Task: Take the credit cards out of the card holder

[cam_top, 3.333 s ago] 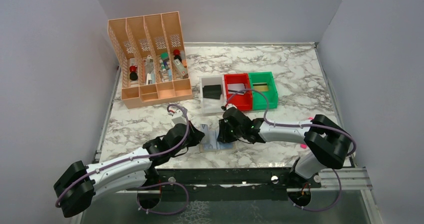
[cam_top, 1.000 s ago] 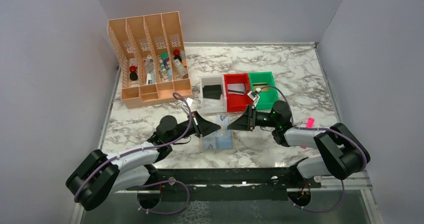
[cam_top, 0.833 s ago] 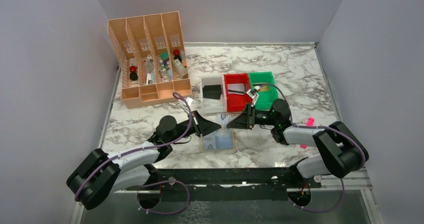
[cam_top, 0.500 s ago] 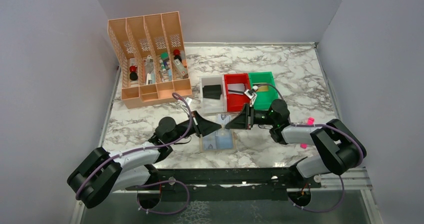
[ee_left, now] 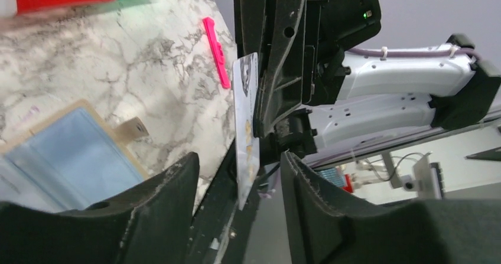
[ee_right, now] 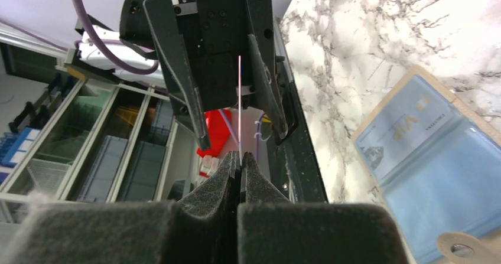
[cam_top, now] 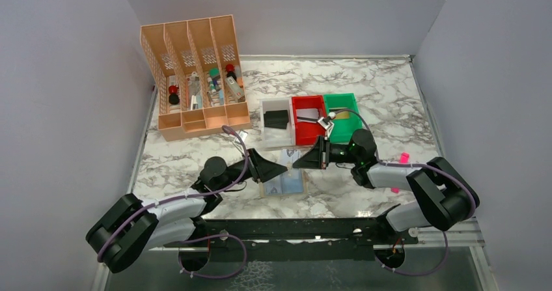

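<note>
A silvery credit card (ee_left: 245, 116) stands on edge in the air between the two grippers. My right gripper (ee_right: 240, 156) is shut on it; in the right wrist view the card (ee_right: 240, 93) shows as a thin line. My left gripper (ee_left: 239, 157) is open, its fingers either side of the card's near end without touching it. From above, the left gripper (cam_top: 281, 168) and right gripper (cam_top: 298, 164) meet tip to tip over the open card holder (cam_top: 284, 183). The holder's blue lining (ee_right: 425, 163) still has a card (ee_right: 407, 122) in a pocket.
White bin (cam_top: 276, 120) with a black card, red bin (cam_top: 308, 118) and green bin (cam_top: 343, 115) stand behind the grippers. A tall orange organiser (cam_top: 195, 76) is at the back left. A pink stick (cam_top: 403, 156) lies by the right arm.
The right gripper has shut on the card's far end. The left gripper, shut on the card before, has opened and drawn back slightly to the left.
</note>
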Motion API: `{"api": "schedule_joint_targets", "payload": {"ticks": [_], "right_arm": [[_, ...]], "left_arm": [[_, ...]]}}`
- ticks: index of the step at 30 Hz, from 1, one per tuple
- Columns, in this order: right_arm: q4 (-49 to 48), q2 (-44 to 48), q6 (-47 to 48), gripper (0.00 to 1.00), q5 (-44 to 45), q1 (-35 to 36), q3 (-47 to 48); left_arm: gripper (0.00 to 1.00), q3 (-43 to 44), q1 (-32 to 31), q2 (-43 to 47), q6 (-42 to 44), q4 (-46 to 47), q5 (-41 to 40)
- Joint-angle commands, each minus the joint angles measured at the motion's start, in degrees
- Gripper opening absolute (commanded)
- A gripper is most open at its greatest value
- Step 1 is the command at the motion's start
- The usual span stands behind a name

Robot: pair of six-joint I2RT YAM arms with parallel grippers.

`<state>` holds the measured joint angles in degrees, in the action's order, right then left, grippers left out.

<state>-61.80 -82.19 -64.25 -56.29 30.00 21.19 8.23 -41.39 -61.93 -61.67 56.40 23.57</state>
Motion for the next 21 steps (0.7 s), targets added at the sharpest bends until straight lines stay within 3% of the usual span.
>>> {"api": "schedule_joint_targets", "payload": {"ticks": [1,4,7,15,21], "right_arm": [[8.58,3.73,5.59,0.01,3.19,0.15,0.1],[18.85,7.18,10.9,0.01,6.52,0.15,1.02],[30.92,11.2,16.86,0.01,12.48,0.15,2.88],[55.2,17.53,31.26,0.01,30.93,0.15,11.19],[62.48,16.41,41.73,0.01,44.78,0.15,19.39]], "left_arm": [[0.66,-0.59,-0.27,2.81,2.09,-3.5,-2.03],[0.83,0.44,-0.27,5.38,4.75,-10.95,-3.99],[0.92,2.97,-0.24,7.83,8.59,-21.33,-6.68],[0.97,15.25,-0.19,10.22,20.53,-57.92,-23.62],[0.98,16.88,-0.19,13.64,22.34,-64.38,-28.69]]}}
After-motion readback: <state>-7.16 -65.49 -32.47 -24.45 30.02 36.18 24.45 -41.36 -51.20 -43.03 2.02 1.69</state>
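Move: My right hand has the credit card pinched; the red tray lies about 19 cm ahead of it, 7 cm to its right and some 14 cm lower. At that same depth and height, the white tray is 4 cm to the right hand's left and the green tray 17 cm to its right. My left hand, already partly open around the card's other side, has the card holder almost straight below it, roughly 15 cm down. My right hand keeps its pinch and carries the card forward towards the red tray, about 8 cm and half as far to the right, swinging its left-pointing fingers clockwise and tipping them downward. My left hand opens wide, clearing the card, and draws off left, forward and down, around 5 cm each way, its fingers tipping some 30 degrees down and swinging round to face more forward. ##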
